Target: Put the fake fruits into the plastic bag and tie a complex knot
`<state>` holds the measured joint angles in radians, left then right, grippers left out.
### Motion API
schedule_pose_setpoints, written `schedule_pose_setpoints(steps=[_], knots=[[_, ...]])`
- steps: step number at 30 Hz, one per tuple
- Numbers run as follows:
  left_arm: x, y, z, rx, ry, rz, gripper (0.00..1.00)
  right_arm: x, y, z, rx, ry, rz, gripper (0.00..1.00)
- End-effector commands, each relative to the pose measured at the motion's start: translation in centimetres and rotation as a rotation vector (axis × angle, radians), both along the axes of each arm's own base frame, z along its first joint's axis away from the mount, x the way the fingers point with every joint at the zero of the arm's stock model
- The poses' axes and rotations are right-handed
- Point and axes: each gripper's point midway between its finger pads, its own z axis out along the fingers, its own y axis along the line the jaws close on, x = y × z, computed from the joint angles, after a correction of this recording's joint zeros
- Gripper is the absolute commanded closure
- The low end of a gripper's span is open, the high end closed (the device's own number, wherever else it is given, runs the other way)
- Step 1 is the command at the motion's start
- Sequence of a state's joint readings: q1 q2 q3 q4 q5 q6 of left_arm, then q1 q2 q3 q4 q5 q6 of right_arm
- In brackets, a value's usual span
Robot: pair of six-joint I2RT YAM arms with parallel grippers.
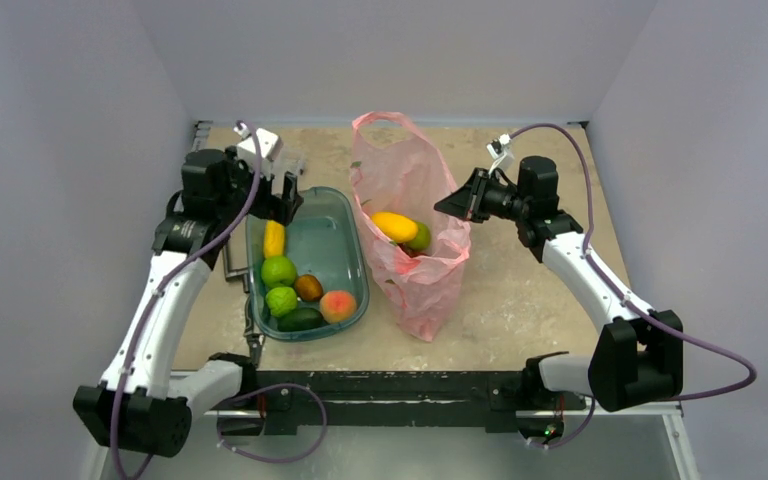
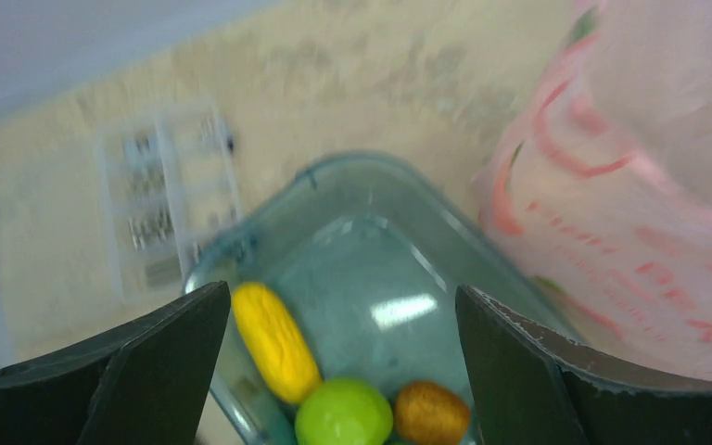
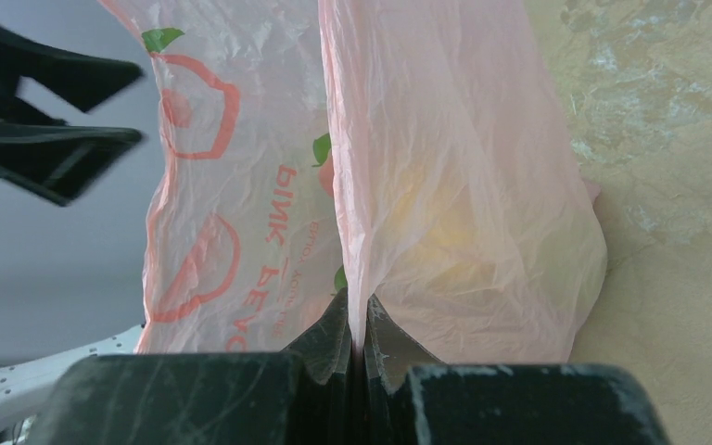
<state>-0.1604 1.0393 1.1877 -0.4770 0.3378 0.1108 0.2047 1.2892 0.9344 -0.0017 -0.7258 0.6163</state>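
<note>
The pink plastic bag (image 1: 407,180) stands open at mid-table with a yellow fruit (image 1: 394,226) and a green one (image 1: 419,237) inside. My right gripper (image 1: 457,205) is shut on the bag's right rim; in the right wrist view the pink film (image 3: 445,185) is pinched between its jaws (image 3: 362,311). My left gripper (image 1: 290,195) hangs open and empty over the far end of the teal tub (image 1: 328,235). Between its fingers (image 2: 343,292) I see a yellow fruit (image 2: 276,341), a green one (image 2: 343,414) and a brown one (image 2: 431,413). No knot is in view.
The tub also holds a second green fruit (image 1: 281,300), a peach-coloured one (image 1: 338,305) and a dark green one (image 1: 301,320). A clear parts box (image 2: 162,199) lies beyond the tub. A metal piece (image 1: 232,262) lies left of it. Grey walls enclose three sides.
</note>
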Motion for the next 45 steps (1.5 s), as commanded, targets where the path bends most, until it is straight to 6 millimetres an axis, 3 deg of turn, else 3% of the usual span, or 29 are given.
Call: schedule_pose_setpoints(steps=[1,5,9,15,19,23,30,33,38,45], knots=[[-0.3,3.8,-9.4,0.082,0.315,0.212,0.1,0.0,0.3,1.3,0.008,-0.038,0.022,1.0],[0.2,6.2,-13.6,0.044,0.486,0.481,0.23,0.3,0.3,1.4,0.005,-0.042,0.016,1.0],[0.8,6.2,-17.7,0.009,0.607,0.575,0.35,0.4,0.3,1.2,0.002,-0.04,0.016,1.0],[3.0,6.5,-21.2,0.044,0.693,0.643,0.37,0.5,0.3,1.5,-0.006,-0.059,0.017,1.0],[3.0,8.2,-23.7,0.124,0.746,0.743,0.38,0.5,0.2,1.7,-0.008,-0.07,0.017,1.0],[3.3,8.3,-25.7,0.144,0.79,0.762,0.38,0.3,0.2,1.7,-0.011,-0.076,0.018,1.0],[4.6,5.6,-26.5,0.076,0.862,0.646,0.37,0.1,0.1,1.3,-0.012,-0.068,0.02,1.0],[4.8,3.6,-26.3,0.029,0.879,0.55,0.52,0.1,0.2,1.2,-0.013,-0.066,0.022,1.0],[4.7,1.4,-25.1,0.0,0.828,0.407,0.53,0.0,0.2,1.2,-0.012,-0.066,0.026,1.0],[4.1,1.7,-25.8,0.053,0.846,0.434,0.49,0.0,0.2,1.3,-0.01,-0.066,0.028,1.0]])
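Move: The yellow fruit lies in the tray roughly 28 cm below the left gripper, some 4 cm ahead and 7 cm to its left. From that gripper, the green apple is about 2 cm back and 6 cm left, the kiwi about 6 cm back and straight in line, and the light green fruit about 8 cm back and 6 cm left, all at much the same depth. From the right hand, the yellow fruit is some 32 cm left, 3 cm ahead and 20 cm down. Bring the left gripper down about 28 cm into the tray, veering left over the yellow fruit while tipping the fingers some 50 degrees to point down, turning counter-clockwise and narrowing them. Ease forward at the bottom, pinch the fruit by its sides near its closer end, and carry it right about 5 cm, turning partly back clockwise. Keep the right gripper still, shut on the bag's rim. ##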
